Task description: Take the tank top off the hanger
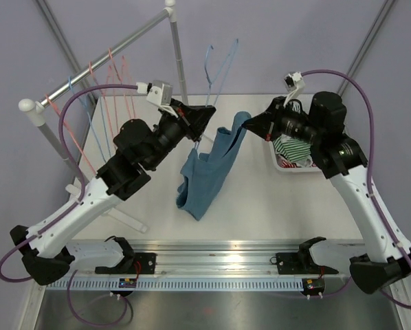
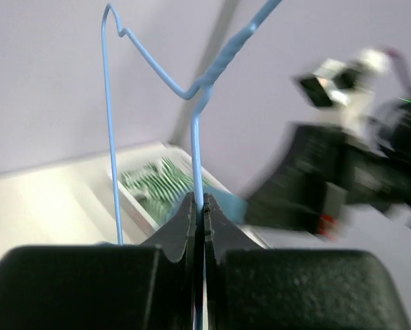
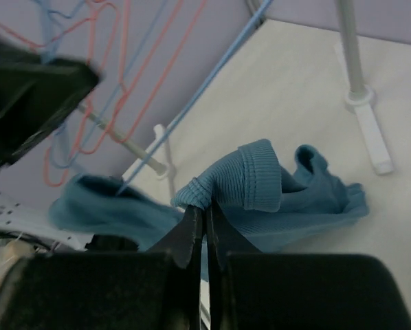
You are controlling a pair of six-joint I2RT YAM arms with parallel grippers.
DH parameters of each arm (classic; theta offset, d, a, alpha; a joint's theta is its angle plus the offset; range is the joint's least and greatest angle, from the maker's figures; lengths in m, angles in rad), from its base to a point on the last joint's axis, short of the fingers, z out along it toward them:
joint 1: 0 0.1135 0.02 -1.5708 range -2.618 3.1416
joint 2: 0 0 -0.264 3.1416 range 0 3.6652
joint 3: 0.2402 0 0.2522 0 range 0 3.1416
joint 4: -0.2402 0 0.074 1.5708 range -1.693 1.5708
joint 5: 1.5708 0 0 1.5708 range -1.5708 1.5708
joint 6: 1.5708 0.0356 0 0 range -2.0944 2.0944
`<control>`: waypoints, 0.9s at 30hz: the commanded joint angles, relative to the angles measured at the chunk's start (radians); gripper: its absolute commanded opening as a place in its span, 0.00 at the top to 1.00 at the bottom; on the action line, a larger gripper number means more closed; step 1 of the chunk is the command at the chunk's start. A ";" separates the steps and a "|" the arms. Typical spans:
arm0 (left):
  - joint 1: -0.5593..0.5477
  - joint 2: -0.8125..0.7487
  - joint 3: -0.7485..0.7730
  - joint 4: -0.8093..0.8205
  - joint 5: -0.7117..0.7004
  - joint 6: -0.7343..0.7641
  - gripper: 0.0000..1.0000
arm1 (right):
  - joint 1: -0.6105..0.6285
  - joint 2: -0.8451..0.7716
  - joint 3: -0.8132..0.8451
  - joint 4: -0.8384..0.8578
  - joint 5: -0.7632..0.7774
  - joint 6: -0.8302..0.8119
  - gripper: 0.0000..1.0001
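A blue ribbed tank top (image 1: 209, 168) hangs above the white table, its lower part draping down to the surface. My right gripper (image 1: 245, 126) is shut on its upper strap, seen bunched at the jaws in the right wrist view (image 3: 250, 182). My left gripper (image 1: 209, 112) is shut on a thin blue wire hanger (image 1: 219, 69), whose wire runs up from the closed jaws in the left wrist view (image 2: 196, 137). One end of the hanger wire pokes into the fabric in the right wrist view (image 3: 123, 187).
A clothes rack with a grey rail (image 1: 102, 58) carries several pink and blue hangers (image 1: 109, 82) at the back left; its white foot (image 1: 123, 216) lies on the table. A white basket (image 1: 291, 155) with striped green cloth sits at the right.
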 commanded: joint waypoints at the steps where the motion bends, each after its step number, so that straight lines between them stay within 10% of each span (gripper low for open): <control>1: -0.002 0.096 0.079 0.324 -0.218 0.179 1.00 | -0.005 -0.087 0.028 0.024 -0.168 0.030 1.00; 9: 0.001 0.231 0.228 0.248 -0.453 0.218 1.00 | 0.024 -0.136 -0.067 -0.080 -0.061 -0.065 1.00; 21: -0.034 0.144 0.132 0.172 -0.743 0.171 1.00 | 0.246 0.077 -0.365 -0.067 0.574 -0.075 1.00; 24: -0.047 0.159 0.179 0.038 -0.884 0.114 1.00 | 0.248 0.089 -0.409 -0.015 0.566 -0.041 0.53; 26: -0.047 0.187 0.235 -0.095 -0.947 0.048 1.00 | 0.246 0.082 -0.416 -0.002 0.568 -0.024 0.01; 27: -0.047 0.197 0.260 -0.140 -0.961 0.013 1.00 | 0.248 0.068 -0.421 0.001 0.582 -0.016 0.01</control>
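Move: The right hand pinches the tank top, whose body hangs about 7 cm to its left and 18 cm below. The bare table patch for the top is level with that hand, 6 cm left and some 38 cm down; the white bin's middle is roughly 28 cm ahead, 26 cm right and 36 cm down. For the left hand, holding the blue hanger, the middle of the rack rail is about 25 cm ahead, 26 cm left and 15 cm up. Still pinching the tank top, the right hand draws back about 6 cm and slightly up, away from the hanger, then swoops nearly 30 cm down towards the bare table, tipping its fingers some 40 degrees downward and opening them wide at the bottom to let go of the cloth. Meanwhile the left hand keeps its grip on the blue hanger, carrying it forward about 9 cm, then left by about as much towards the rack rail, at nearly the same height, while swinging roughly 45 degrees counter-clockwise. ##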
